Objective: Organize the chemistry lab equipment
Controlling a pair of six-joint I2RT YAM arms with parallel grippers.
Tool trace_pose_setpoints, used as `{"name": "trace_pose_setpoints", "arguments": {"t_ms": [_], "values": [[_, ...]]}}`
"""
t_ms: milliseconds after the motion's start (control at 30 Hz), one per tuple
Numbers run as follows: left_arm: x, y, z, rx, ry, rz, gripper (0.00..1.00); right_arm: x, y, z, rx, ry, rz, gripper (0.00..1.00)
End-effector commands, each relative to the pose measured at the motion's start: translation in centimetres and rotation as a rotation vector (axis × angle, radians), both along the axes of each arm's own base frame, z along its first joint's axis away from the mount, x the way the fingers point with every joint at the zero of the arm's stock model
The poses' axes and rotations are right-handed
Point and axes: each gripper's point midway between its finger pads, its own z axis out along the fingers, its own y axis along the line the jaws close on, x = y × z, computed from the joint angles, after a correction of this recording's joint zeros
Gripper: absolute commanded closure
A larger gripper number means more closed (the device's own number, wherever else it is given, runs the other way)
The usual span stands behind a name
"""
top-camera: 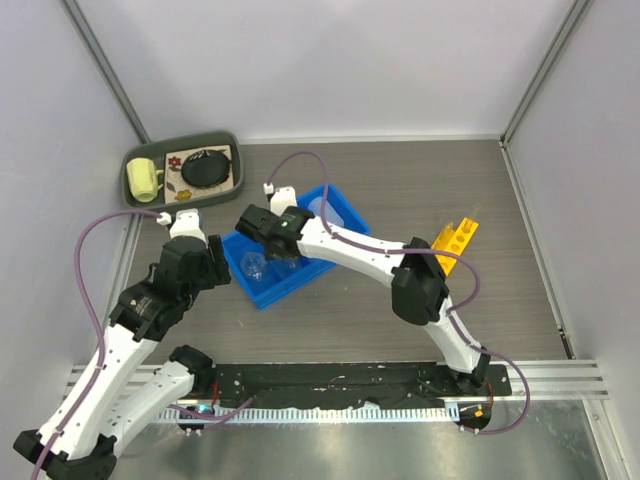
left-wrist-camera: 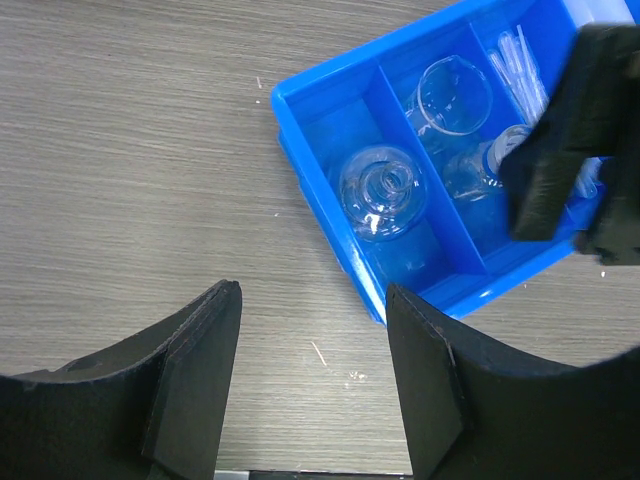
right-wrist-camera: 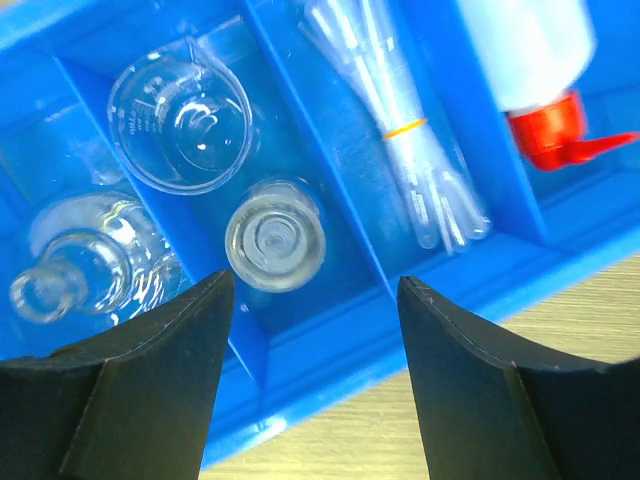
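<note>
A blue divided tray [top-camera: 300, 276] holds the glassware. In the right wrist view, my open right gripper [right-wrist-camera: 315, 292] hovers over the tray's near wall [right-wrist-camera: 330, 350]. Below it are a clear beaker [right-wrist-camera: 180, 122], a round flask [right-wrist-camera: 90, 260], a small glass vessel [right-wrist-camera: 275, 248], banded pipettes [right-wrist-camera: 400, 130] and the white squeeze bottle [right-wrist-camera: 525, 45] with its red cap [right-wrist-camera: 548, 135]. My left gripper [left-wrist-camera: 312, 295] stands open over bare table beside the tray [left-wrist-camera: 292, 130]; the flask [left-wrist-camera: 383, 190] and the beaker [left-wrist-camera: 455, 95] show there too. The yellow rack [top-camera: 455, 243] lies right of the tray.
A grey tray [top-camera: 228, 140] at the back left holds a yellow mug [top-camera: 143, 178] and a round black object [top-camera: 207, 167]. In the top view my right gripper [top-camera: 258, 235] is over the blue tray's left half and my left gripper [top-camera: 215, 263] is just left of it.
</note>
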Motion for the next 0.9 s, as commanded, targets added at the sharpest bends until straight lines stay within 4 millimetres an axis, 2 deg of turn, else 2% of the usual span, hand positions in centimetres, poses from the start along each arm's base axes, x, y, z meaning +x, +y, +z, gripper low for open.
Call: {"name": "trace_pose_setpoints", "arguments": {"t_ms": [0,67,100,167,300,367,400,433,633,667,700,767,800,867], "values": [[0.7,-0.5,0.3,-0.002,-0.020,-0.013,0.36,0.4,-2.5,10.4,0.080,-0.174,-0.027,0.28],[0.7,-0.5,0.3,-0.002,-0.020,-0.013,0.36,0.0,-3.5,12.3,0.098,-0.203,-0.016,0.28],[0.7,-0.5,0.4,-0.002,-0.022,-0.011,0.36,-0.2,-4.0,12.4,0.081,-0.206,-0.004,0.27],[0.8,-0.4,0.4,-0.002,-0.024,-0.008,0.35,-0.2,-5.7,14.3,0.077,-0.254,-0.028,0.26],[0.8,-0.4,0.3,0.005,-0.018,-0.005,0.28,-0.7,-8.9,16.4,0.033,-0.304,-0.055,0.20],[0.8,-0.2,0.2,0.011,-0.015,-0.001,0.15,-1.1,-10.4,17.6,0.006,-0.318,-0.059,0.17],[0.9,-0.2,0.3,0.011,-0.016,0.001,0.03,-1.1,-11.2,18.3,-0.019,-0.341,-0.074,0.16],[0.9,-0.3,0.3,0.009,-0.019,0.001,0.00,-1.5,-12.5,19.0,-0.037,-0.349,-0.089,0.15],[1.0,-0.1,0.4,0.015,-0.017,0.009,0.00,-2.6,-18.2,21.7,-0.087,-0.448,-0.176,0.11],[1.0,-0.1,0.7,0.010,-0.025,0.010,0.00,-2.9,-18.9,21.3,-0.094,-0.453,-0.191,0.08],[1.0,-0.1,0.8,0.008,-0.031,0.010,0.00,-3.4,-20.1,22.6,-0.046,-0.481,-0.210,0.07],[1.0,-0.2,1.3,-0.003,-0.050,0.010,0.00,-3.9,-21.4,22.9,-0.034,-0.506,-0.225,0.06],[1.0,-0.2,1.6,-0.008,-0.060,0.008,0.00,-4.4,-22.6,23.9,-0.002,-0.529,-0.238,0.06],[1.1,-0.1,2.0,-0.011,-0.077,0.010,0.00,-4.7,-24.0,24.6,-0.001,-0.564,-0.250,0.06]]}}
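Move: The yellow test-tube rack lies about 34 cm to the right of the empty right gripper, 4 cm nearer the base and some 9 cm lower. The small glass bottle stands in the blue tray about 7 cm below this gripper, 1 cm ahead and 1 cm left. The red-capped wash bottle is some 9 cm right and 8 cm ahead, the round flask 8 cm left and 2 cm back. From the left gripper the rack is about 52 cm right, 4 cm ahead and 19 cm below. Lift the right gripper, already off the small glass bottle, steeply out of the blue tray by about 20 cm in all. Swing it right, slightly back, by some 19 cm across the tray towards the yellow rack's side. Tip its fingers up from their downward slant and open them wider. Keep the left hand in place and spread its fingers fully. ##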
